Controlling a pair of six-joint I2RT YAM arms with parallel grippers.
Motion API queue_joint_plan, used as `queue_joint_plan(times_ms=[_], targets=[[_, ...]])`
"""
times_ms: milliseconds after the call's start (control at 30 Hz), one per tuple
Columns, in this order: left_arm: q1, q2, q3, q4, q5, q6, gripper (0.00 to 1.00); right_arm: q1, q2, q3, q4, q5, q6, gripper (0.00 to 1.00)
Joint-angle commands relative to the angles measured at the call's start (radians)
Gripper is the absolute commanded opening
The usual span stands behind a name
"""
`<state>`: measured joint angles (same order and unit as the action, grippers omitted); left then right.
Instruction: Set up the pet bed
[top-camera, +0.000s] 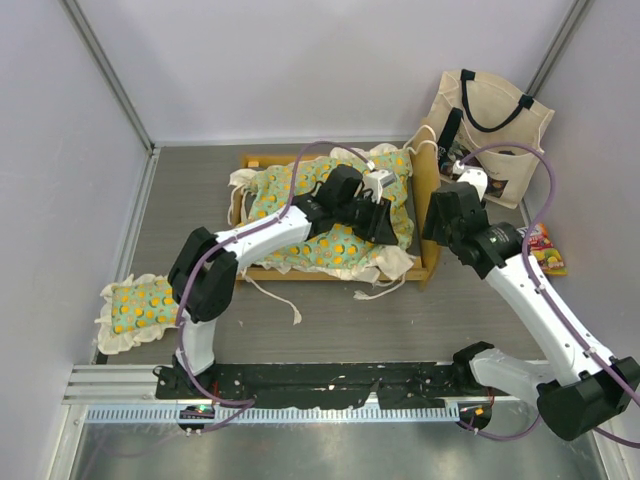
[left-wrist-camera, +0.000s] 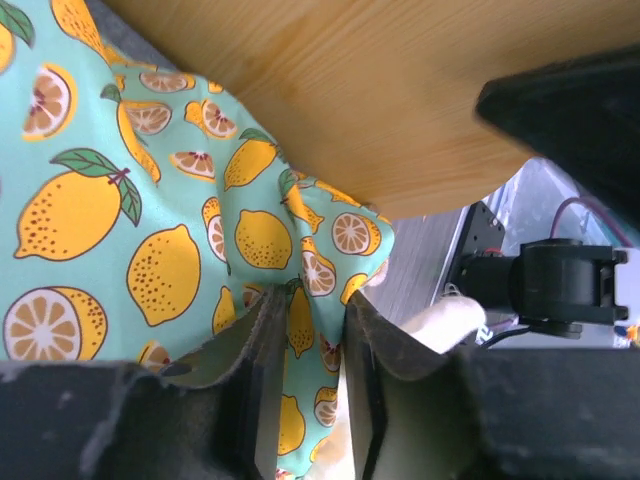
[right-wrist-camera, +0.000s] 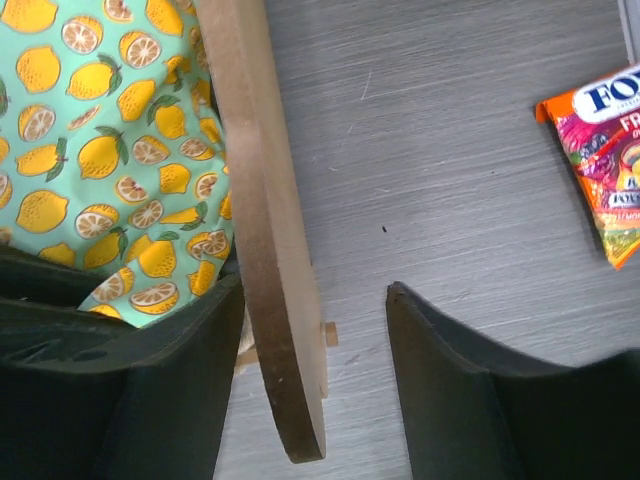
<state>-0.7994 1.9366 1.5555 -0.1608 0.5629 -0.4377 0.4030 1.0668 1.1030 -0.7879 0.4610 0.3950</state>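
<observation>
The pet bed's light-wood frame (top-camera: 262, 160) stands mid-table, its curved headboard (top-camera: 426, 200) to the right. The lemon-print mattress cushion (top-camera: 270, 195) lies inside it, with cream ruffles and ties spilling over the near rail. My left gripper (top-camera: 385, 225) is low over the cushion's right end by the headboard. In the left wrist view its jaws (left-wrist-camera: 310, 297) stand slightly apart, open, with a fold of the cushion (left-wrist-camera: 100, 210) between them. My right gripper (right-wrist-camera: 315, 290) is open and straddles the headboard (right-wrist-camera: 262, 250), one finger on the cushion (right-wrist-camera: 90, 150) side, the other outside.
A small matching ruffled pillow (top-camera: 140, 305) lies at the near left. A cream tote bag (top-camera: 490, 125) leans on the back right wall. A colourful snack packet (top-camera: 545, 250) lies right of the bed, also in the right wrist view (right-wrist-camera: 605, 150). Walls close in the table.
</observation>
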Motion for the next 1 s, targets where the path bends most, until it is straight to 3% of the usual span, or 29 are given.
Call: queue_joint_plan(times_ms=[0,33,67,100,167,267,433,633,700,867,967], targets=[[-0.017,-0.001,0.031,-0.032,0.025,0.007,0.36,-0.009,-0.004,-0.014,0.050,-0.083,-0.038,0.49],[-0.015,-0.008,0.025,-0.040,0.016,0.008,0.43,-0.009,0.001,-0.018,0.062,-0.096,-0.039,0.42],[-0.017,-0.024,0.023,-0.051,-0.018,0.020,0.46,-0.009,0.007,-0.025,0.073,-0.113,-0.041,0.26],[-0.017,-0.039,0.015,-0.057,-0.035,0.028,0.49,-0.009,0.010,-0.037,0.085,-0.148,-0.047,0.21],[-0.017,-0.094,-0.004,-0.077,-0.101,0.059,0.56,-0.009,0.028,-0.040,0.125,-0.185,-0.050,0.11],[-0.014,-0.162,-0.025,-0.111,-0.187,0.083,0.64,-0.009,0.067,-0.026,0.174,-0.231,-0.050,0.04],[-0.012,-0.258,-0.061,-0.158,-0.328,0.123,0.72,-0.009,0.203,0.037,0.254,-0.198,-0.096,0.04],[-0.024,-0.347,-0.176,-0.129,-0.328,0.105,0.71,-0.009,0.332,0.109,0.291,-0.215,-0.134,0.03],[-0.055,-0.384,-0.269,-0.067,-0.357,0.105,0.70,-0.010,0.329,0.104,0.302,-0.237,-0.119,0.02],[-0.216,-0.370,-0.417,0.090,-0.600,0.067,0.70,-0.010,0.302,0.067,0.308,-0.255,-0.105,0.02],[-0.262,-0.318,-0.506,0.312,-0.754,-0.011,0.68,-0.010,0.282,0.051,0.302,-0.266,-0.101,0.02]])
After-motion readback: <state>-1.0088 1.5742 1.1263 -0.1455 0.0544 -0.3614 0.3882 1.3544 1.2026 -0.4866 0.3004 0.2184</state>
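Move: Straddled by the right hand's open fingers near its front end, the bed's upright wooden side board has its middle about 10 cm ahead, 1 cm left and 8 cm below. From that hand the tote bag is some 22 cm ahead and 15 cm right, the snack packet 25 cm right and 2 cm back. The left hand is at the lemon cover's corner; the loose tie lies about 10 cm back, 2 cm left and 15 cm below, the side board's middle 12 cm ahead and 9 cm right. Closing on the side board's top edge near its front end, the right hand pinches it, turns about 10 degrees counter-clockwise and pushes it some 9 cm forward and 5 cm left, then holds. The left fingers open wide, letting go of the cover's corner; that hand lifts away leftward, then swings back and down towards the loose tie. ##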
